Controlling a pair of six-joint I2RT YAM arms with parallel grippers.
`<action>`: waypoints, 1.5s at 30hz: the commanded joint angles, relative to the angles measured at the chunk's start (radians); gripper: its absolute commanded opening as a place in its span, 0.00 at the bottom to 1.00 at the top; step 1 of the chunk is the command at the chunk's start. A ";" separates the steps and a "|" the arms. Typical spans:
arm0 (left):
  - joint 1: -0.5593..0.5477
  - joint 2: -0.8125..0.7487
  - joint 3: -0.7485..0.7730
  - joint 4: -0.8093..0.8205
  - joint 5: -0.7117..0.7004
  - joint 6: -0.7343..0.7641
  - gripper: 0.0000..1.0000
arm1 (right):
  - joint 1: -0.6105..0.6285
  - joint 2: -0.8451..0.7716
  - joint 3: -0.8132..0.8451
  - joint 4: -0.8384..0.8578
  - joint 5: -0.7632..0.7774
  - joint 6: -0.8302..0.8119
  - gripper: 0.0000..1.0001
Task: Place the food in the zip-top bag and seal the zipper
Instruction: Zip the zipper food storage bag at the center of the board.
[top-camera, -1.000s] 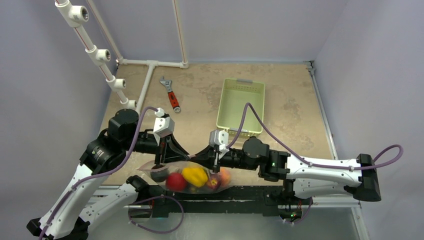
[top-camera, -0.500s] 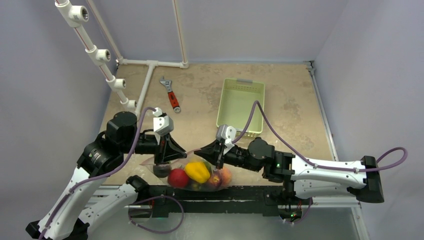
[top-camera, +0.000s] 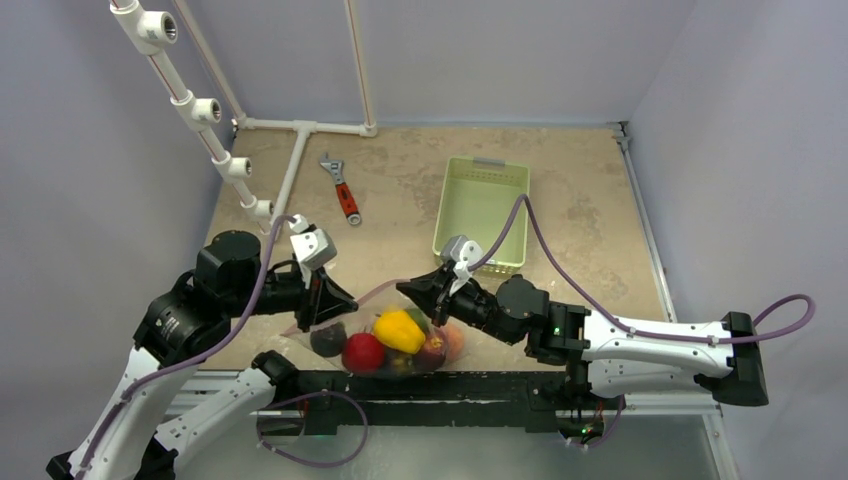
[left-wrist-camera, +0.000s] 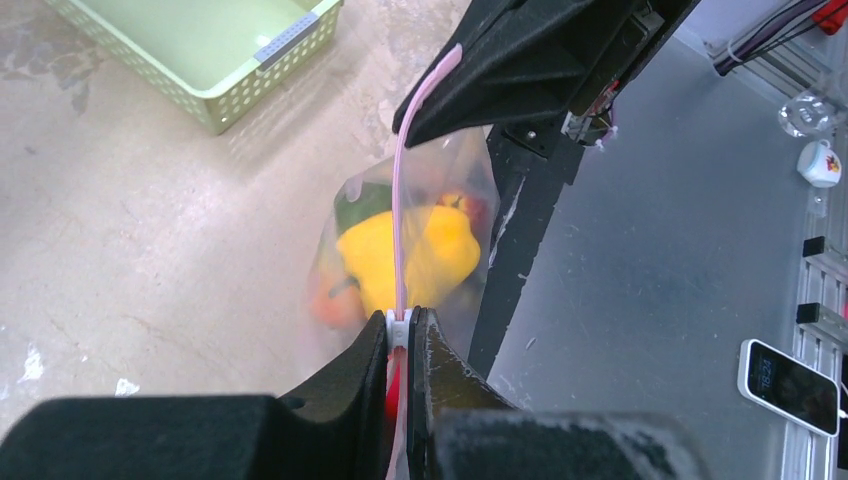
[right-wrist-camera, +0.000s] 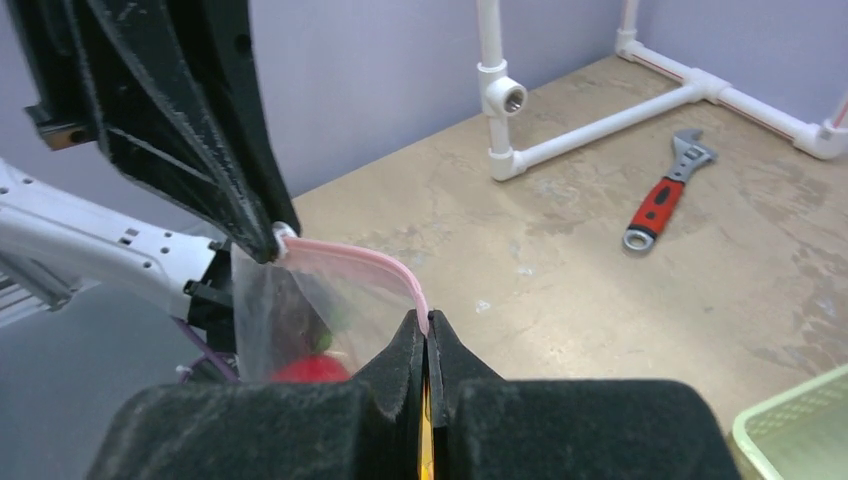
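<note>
The clear zip-top bag (top-camera: 390, 345) hangs at the table's near edge between my two grippers. It holds the food: a yellow pepper (top-camera: 398, 330), a red tomato (top-camera: 363, 352), a dark round piece (top-camera: 327, 340) and an orange piece (top-camera: 450, 342). My left gripper (top-camera: 348, 301) is shut on the pink zipper (left-wrist-camera: 398, 230) at a white slider, as the left wrist view (left-wrist-camera: 402, 325) shows. My right gripper (top-camera: 402, 289) is shut on the zipper's other end, as the right wrist view (right-wrist-camera: 424, 322) shows. The pink strip (right-wrist-camera: 350, 255) bows between them.
A pale green mesh basket (top-camera: 482, 210) stands behind the right arm. A red-handled wrench (top-camera: 342, 188) lies at the back left, beside white pipes (top-camera: 290, 175). The table's black front rail (top-camera: 450, 385) is just below the bag.
Both grippers have turned their tips toward each other, now farther apart. The left arm has drawn back to the left. The bag has been drawn out wider at the top and hangs lower between them.
</note>
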 joint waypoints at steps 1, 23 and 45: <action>-0.003 -0.025 0.061 -0.071 -0.056 -0.033 0.00 | -0.021 -0.029 0.008 -0.024 0.200 0.029 0.00; -0.003 -0.092 0.140 -0.158 -0.116 -0.085 0.00 | -0.090 -0.015 0.041 -0.029 0.475 0.100 0.00; -0.003 -0.087 0.135 -0.126 -0.101 -0.068 0.00 | -0.113 -0.145 0.213 -0.091 -0.128 -0.281 0.78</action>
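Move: The zipper slider is already pinched in the left gripper. Counted from the right gripper, which pinches the zip strip near its right end, the slider lies some 6 cm to the left and 3 cm back, about level. From the left hand the yellow pepper in the hanging bag sits 6 cm right, 1 cm back and 12 cm down, the red tomato straight left-right below it, 4 cm back and 14 cm down. The green basket lies about 25 cm ahead of the right hand, 17 cm right and 27 cm lower. Keep the left gripper shut on the slider and draw it about 4 cm left, a little back and up, away from the strip's right end. Meanwhile pull the right gripper forward and right, some 10 cm, turning clockwise. Then open the right fingers and lift them clear, rising about 11 cm while coming partly back and swinging counter-clockwise. ##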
